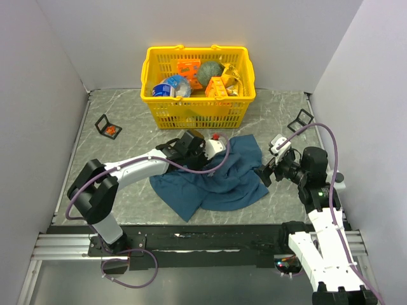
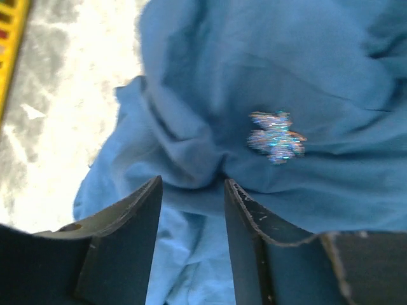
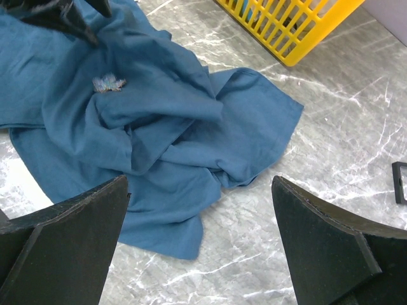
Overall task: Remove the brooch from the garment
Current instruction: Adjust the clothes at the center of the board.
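Observation:
The garment [image 1: 222, 181] is a crumpled blue cloth lying in the middle of the table. The brooch [image 2: 276, 136] is a small glittery silver-blue piece with faint orange glints, pinned on a fold of the garment [image 2: 254, 63]. In the right wrist view the brooch [image 3: 108, 82] lies on the garment [image 3: 159, 127] just below the left arm's fingers. My left gripper [image 2: 193, 180] hovers over the cloth, partly open with only cloth showing in the gap, and the brooch sits ahead and to its right. My right gripper [image 3: 199, 179] stands wide open over bare table at the cloth's right edge. I cannot make out the brooch in the top view.
A yellow basket [image 1: 149, 70] full of packets stands at the back, close behind the cloth. Small black frames lie at the far left [image 1: 107, 125] and far right [image 1: 304, 119]. White walls close in both sides. The left gripper [image 1: 216, 151] and right gripper [image 1: 266, 173] flank the cloth.

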`<state>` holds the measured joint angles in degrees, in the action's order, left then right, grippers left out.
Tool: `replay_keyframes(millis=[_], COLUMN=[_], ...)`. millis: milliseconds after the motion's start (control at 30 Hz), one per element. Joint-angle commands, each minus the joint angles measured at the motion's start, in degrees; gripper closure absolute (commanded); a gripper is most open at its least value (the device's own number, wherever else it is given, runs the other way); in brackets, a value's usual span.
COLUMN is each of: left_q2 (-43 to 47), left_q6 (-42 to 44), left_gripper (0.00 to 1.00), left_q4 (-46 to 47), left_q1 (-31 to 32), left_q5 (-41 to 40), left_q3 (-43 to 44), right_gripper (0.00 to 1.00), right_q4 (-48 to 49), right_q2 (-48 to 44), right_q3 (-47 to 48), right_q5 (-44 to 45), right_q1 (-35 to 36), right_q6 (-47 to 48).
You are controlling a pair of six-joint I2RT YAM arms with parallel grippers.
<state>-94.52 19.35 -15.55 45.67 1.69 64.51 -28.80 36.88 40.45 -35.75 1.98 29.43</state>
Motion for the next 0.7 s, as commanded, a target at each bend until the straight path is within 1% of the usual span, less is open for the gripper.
replay_keyframes(millis=[0, 200, 233, 300, 467, 567, 667], left_q2=[2.3, -0.4, -0.8, -2.9, -7.7, -10.2, -10.9], left_q6=[0.3, 2.1, 2.6, 2.6, 1.0, 0.1, -0.5], left_gripper=[0.5, 0.52, 0.53, 0.53, 0.53, 0.53, 0.54], left_q4=[-0.6, -2.5, -3.4, -4.4, -5.1, -5.5, -5.6], left_q1=[0.5, 2.3, 2.7, 3.5, 5.7, 5.8, 5.8], left_q5=[7.5, 13.7, 15.8, 16.5, 10.5, 6.9, 5.0], left_q3=[2.5, 5.6, 6.1, 7.2, 8.6, 9.0, 9.3], right_gripper=[0.0, 0.0, 0.0, 0.0, 0.0, 0.0, 0.0], right_q4=[0.1, 0.1, 0.1, 0.1, 0.1, 0.1, 0.1], right_q2=[-0.5, -0.8, -0.8, -0.8, -0.8, -0.8, -0.7], right_q3=[0.2, 0.0, 0.0, -0.1, -0.2, -0.2, -0.2], right_q5=[-1.2, -1.1, -1.1, -0.9, -0.9, -0.9, -0.9], right_q1=[-0.1, -0.1, -0.2, -0.2, -0.1, -0.2, -0.1], right_q6=[-0.3, -0.3, -0.3, -0.2, -0.3, -0.2, -0.1])
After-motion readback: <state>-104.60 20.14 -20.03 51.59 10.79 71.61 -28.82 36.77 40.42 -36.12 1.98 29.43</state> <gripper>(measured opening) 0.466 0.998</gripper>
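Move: The snowflake patch on the garment, beside which the left gripper comes down, lies about 5 cm back, 4 cm to the right and 5 cm below the left hand. From that hand the yellow basket stands some 25 cm ahead and 2 cm left, and the small black tray about 13 cm ahead and 32 cm left. From the right hand the snowflake patch is roughly 4 cm ahead, 17 cm left and 17 cm below. Bring the left gripper in a low hop over the blue garment, about 6 cm to the right and 4.5 cm back, rising some 2 cm and then dropping more than 5 cm, with its half-open fingertips either side of the raised fold beside the snowflake patch. Turn the wrist some 10 degrees clockwise, let the tips point a little steeper, and don't close the fingers. ##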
